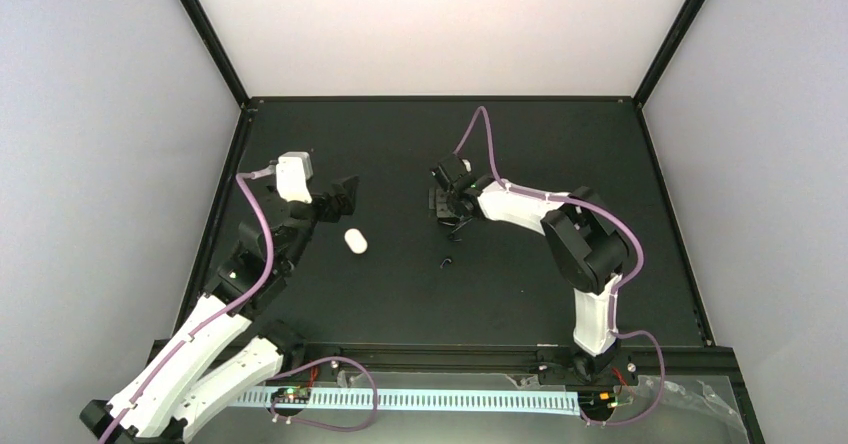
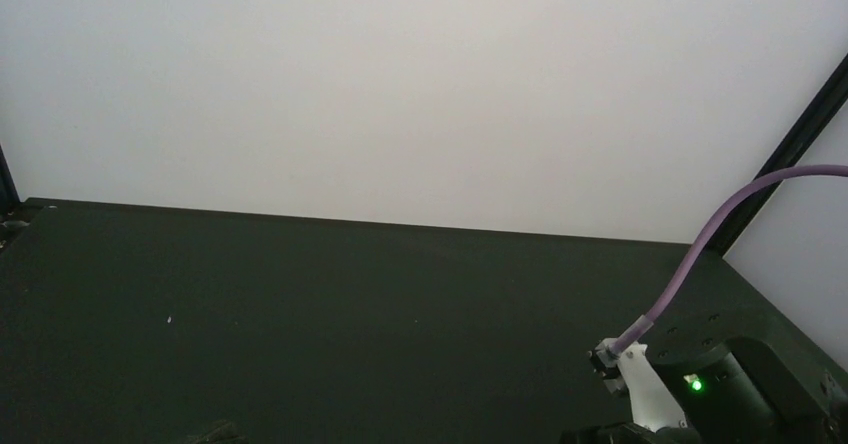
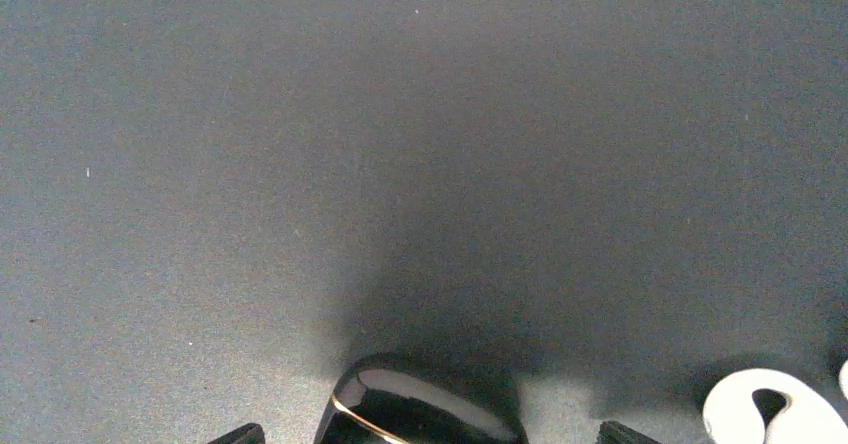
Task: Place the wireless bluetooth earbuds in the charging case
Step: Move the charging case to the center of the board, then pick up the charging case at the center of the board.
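Observation:
A black glossy charging case (image 3: pixel 420 409) with a thin gold seam lies on the mat at the bottom of the right wrist view. My right gripper (image 3: pixel 430 434) is open, its fingertips (image 3: pixel 240 434) standing either side of the case with a gap on each side. A white earbud (image 3: pixel 770 414) lies just right of it. From above, my right gripper (image 1: pixel 452 214) hides both. A small black earbud (image 1: pixel 446 262) lies on the mat in front of it. A white pebble-shaped case (image 1: pixel 355 240) lies near my left gripper (image 1: pixel 342 197), which is open, raised and holds nothing.
The black mat (image 1: pixel 520 294) is bounded by a black frame and white walls. The right arm's purple cable (image 1: pixel 480 129) arches over the back of the mat. The right arm's wrist (image 2: pixel 650 384) shows at the lower right of the left wrist view.

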Motion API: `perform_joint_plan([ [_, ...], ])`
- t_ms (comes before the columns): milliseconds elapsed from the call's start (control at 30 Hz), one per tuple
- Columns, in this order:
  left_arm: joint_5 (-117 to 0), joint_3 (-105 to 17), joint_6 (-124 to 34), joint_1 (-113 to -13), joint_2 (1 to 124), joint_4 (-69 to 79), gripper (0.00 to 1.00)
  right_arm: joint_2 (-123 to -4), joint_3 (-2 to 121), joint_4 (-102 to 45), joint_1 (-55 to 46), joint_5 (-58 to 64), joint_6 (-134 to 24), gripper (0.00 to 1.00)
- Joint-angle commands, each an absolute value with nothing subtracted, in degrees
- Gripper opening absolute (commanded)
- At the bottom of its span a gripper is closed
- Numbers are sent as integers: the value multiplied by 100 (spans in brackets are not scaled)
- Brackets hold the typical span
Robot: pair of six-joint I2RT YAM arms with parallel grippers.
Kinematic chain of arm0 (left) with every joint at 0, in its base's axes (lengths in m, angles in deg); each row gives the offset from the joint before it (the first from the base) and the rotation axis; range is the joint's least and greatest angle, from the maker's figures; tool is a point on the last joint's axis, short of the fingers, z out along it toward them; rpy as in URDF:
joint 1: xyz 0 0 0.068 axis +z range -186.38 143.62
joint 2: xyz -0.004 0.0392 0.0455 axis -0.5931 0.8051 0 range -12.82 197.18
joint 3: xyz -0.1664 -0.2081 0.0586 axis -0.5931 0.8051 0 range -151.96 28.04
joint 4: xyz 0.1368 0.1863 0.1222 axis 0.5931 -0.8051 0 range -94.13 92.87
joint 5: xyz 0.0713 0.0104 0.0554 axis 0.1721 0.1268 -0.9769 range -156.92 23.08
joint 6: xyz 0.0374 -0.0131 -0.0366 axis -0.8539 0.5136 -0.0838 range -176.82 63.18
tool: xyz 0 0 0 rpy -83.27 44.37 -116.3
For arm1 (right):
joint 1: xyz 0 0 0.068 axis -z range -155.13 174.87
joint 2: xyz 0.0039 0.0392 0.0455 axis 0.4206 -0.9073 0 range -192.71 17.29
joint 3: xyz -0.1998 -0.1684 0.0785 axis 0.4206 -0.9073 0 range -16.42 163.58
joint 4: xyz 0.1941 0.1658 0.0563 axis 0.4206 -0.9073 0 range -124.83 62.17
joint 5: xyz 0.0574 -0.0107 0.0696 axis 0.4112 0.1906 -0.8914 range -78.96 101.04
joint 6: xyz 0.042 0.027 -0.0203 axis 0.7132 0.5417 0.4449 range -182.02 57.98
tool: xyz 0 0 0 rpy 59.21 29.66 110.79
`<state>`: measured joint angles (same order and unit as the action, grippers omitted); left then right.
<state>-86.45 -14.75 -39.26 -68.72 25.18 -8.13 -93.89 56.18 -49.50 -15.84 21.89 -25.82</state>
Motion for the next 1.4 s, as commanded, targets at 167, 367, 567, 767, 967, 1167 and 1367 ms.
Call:
perform_joint_plan([
  [167,-8739,-1503,-4030,-6908,2629,-785,99,-9754,6110,-4763,-1503,1701,-3737,87],
  [367,-8732,-1503,-4032,-6904,2655,-779,99,-10000,6456,-4916,-1496,1440,-4109,88],
  [567,-8736,-1503,-4041,-6908,2647,-775,99,-9931,6192,-4871,-1506,1163,-4068,86],
  [767,-8701,-1510,-4030,-6906,2655,-773,99,-9694,5821,-4869,-1597,1085,-4067,76],
  [967,-8733,-1511,-4039,-6903,2655,-784,99,-9448,5645,-4947,-1695,1199,-4092,67],
  [1167,-8718,-1512,-4035,-6906,2647,-785,99,-9291,5611,-5198,-1749,1465,-4288,64],
  [1367,-8701,-1508,-4030,-6905,2638,-785,99,-9523,5867,-5584,-1826,1868,-4487,66],
])
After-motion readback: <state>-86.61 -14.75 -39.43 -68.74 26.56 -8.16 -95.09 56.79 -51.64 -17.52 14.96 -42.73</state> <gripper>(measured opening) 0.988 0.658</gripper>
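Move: The charging case sits practically right beneath the right hand, between its open fingers and about 2 cm lower. One black earbud lies some 6 cm back and 2 cm right of the hand, the other about 10 cm straight back; a small white piece is roughly 7 cm to the right, level with it. From the left hand the case is about 10 cm ahead, 18 cm right and 31 cm below. The right hand goes 4 cm left and forward, turning counter-clockwise, then back 4.5 cm, fingers narrowing astride the case. ##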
